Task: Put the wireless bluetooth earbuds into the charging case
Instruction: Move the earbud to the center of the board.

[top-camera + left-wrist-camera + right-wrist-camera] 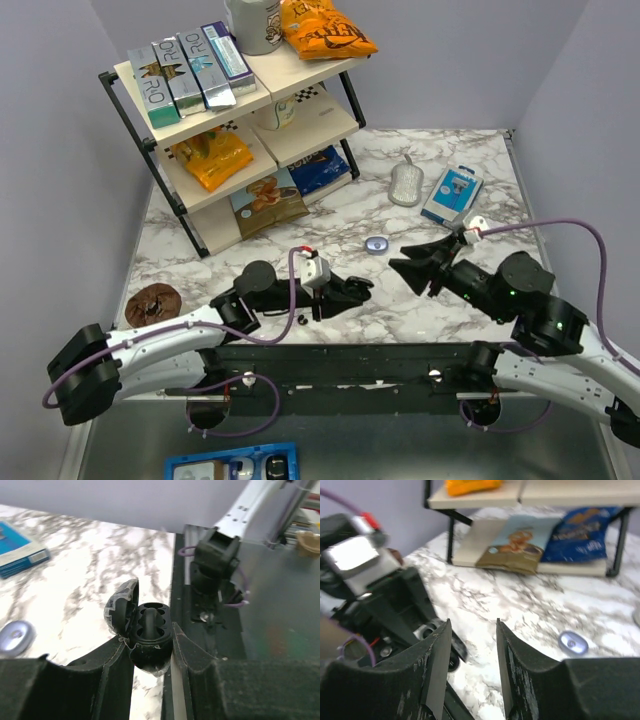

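Note:
The black charging case stands open, its lid tipped back to the left. My left gripper is shut on the case's body. A glossy black rounded piece, seemingly an earbud, sits upright in the case. From above, the left gripper holds the case well above the marble near the front edge. My right gripper hangs just right of it, fingers pointing at the case. In the right wrist view the right gripper is open with only marble between its fingers; the case shows past the left finger.
A three-tier shelf rack with snack bags and boxes fills the back left. A small blue-silver disc lies behind the grippers. A clear oval object and a blue packet lie back right. A brown round item lies left.

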Available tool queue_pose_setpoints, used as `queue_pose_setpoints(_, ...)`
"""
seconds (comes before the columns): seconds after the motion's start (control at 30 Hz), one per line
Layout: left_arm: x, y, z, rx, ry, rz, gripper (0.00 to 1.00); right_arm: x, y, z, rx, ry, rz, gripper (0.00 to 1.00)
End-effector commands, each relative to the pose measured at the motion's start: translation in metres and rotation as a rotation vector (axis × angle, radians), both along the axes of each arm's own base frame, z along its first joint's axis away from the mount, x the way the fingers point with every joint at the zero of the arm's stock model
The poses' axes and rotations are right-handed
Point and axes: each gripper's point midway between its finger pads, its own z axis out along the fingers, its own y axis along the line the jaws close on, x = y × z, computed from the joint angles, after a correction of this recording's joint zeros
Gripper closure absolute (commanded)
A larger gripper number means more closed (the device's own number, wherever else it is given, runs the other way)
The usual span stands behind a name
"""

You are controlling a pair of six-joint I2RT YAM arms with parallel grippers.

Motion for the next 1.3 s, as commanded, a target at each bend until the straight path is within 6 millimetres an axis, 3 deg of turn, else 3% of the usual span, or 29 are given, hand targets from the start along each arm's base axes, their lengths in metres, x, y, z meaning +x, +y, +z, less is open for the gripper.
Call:
queue_pose_setpoints(0.0, 0.031, 0.032, -0.011, 0.055, -0.020, 0.246, 1.00, 0.033, -0.004, -0.062, -0.071, 0.184, -0.226, 0.50)
queue_pose_setpoints(0.07, 0.041, 0.047, -0.021, 0.087, -0.003, 0.339, 1.00, 0.035, 0.005, -0.082, -0.098, 0.229, -0.222, 0.50)
queue_pose_setpoints(0.1, 0.042, 0.054, -0.013, 0.063, -0.017, 0.367, 1.00, 0.035, 0.010, -0.089, -0.101, 0.252, -0.212, 0.50)
queue_pose_setpoints(0.13, 0.052, 0.066, -0.023, 0.095, 0.000, 0.450, 1.00, 0.033, 0.018, -0.102, -0.124, 0.280, -0.188, 0.50)
queue_pose_setpoints(0.2, 0.064, 0.083, -0.019, 0.083, 0.012, 0.568, 1.00, 0.030, 0.032, -0.119, -0.140, 0.311, -0.132, 0.50)
queue_pose_setpoints(0.27, 0.080, 0.104, -0.031, 0.140, 0.028, 0.707, 1.00, 0.025, 0.050, -0.144, -0.187, 0.373, -0.070, 0.51)
queue_pose_setpoints(0.37, 0.091, 0.121, -0.033, 0.155, 0.046, 0.821, 1.00, 0.014, 0.074, -0.181, -0.232, 0.451, 0.038, 0.54)
queue_pose_setpoints(0.5, 0.098, 0.139, -0.030, 0.132, 0.077, 0.922, 1.00, 0.002, 0.098, -0.207, -0.202, 0.578, 0.109, 0.55)
queue_pose_setpoints(0.57, 0.096, 0.142, -0.028, 0.124, 0.079, 0.924, 1.00, 0.004, 0.112, -0.207, -0.166, 0.571, 0.131, 0.55)
queue_pose_setpoints(0.6, 0.093, 0.142, -0.024, 0.104, 0.074, 0.909, 1.00, 0.003, 0.118, -0.220, -0.197, 0.589, 0.137, 0.55)
queue_pose_setpoints(0.67, 0.091, 0.143, -0.021, 0.099, 0.070, 0.902, 1.00, -0.001, 0.136, -0.214, -0.188, 0.578, 0.190, 0.55)
queue_pose_setpoints(0.73, 0.089, 0.146, -0.015, 0.094, 0.065, 0.902, 1.00, -0.011, 0.151, -0.224, -0.223, 0.585, 0.239, 0.55)
queue_pose_setpoints(0.8, 0.088, 0.149, -0.011, 0.099, 0.051, 0.902, 1.00, -0.011, 0.167, -0.218, -0.223, 0.567, 0.272, 0.55)
queue_pose_setpoints(0.83, 0.089, 0.150, -0.009, 0.095, 0.047, 0.908, 1.00, -0.014, 0.174, -0.229, -0.256, 0.582, 0.280, 0.55)
queue_pose_setpoints(0.9, 0.088, 0.153, -0.009, 0.112, 0.048, 0.913, 1.00, -0.012, 0.185, -0.227, -0.261, 0.572, 0.295, 0.55)
queue_pose_setpoints(1.27, 0.086, 0.163, -0.013, 0.132, 0.045, 0.936, 1.00, 0.000, 0.196, -0.275, -0.372, 0.631, 0.225, 0.55)
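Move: The black earbud on the table lies roughly 20 cm to my right hand's left, about level with it front to back and some 32 cm below. From that hand, the charging case, lid open in my left gripper, is about 9 cm left and 11 cm lower, level front to back; the lilac case is about 22 cm ahead, straight out, 32 cm below. From my left hand the earbud is about 12 cm left, level front to back and 21 cm below. I drop my open right hand about 27 cm and swing it nearly 20 cm left towards the black earbud, tipping the fingers down and keeping them apart. Meanwhile my left hand clears out of the way, keeping its grip on the charging case: about 15 cm left and 8 cm forward, sinking slightly and turning some 50 degrees counter-clockwise. ##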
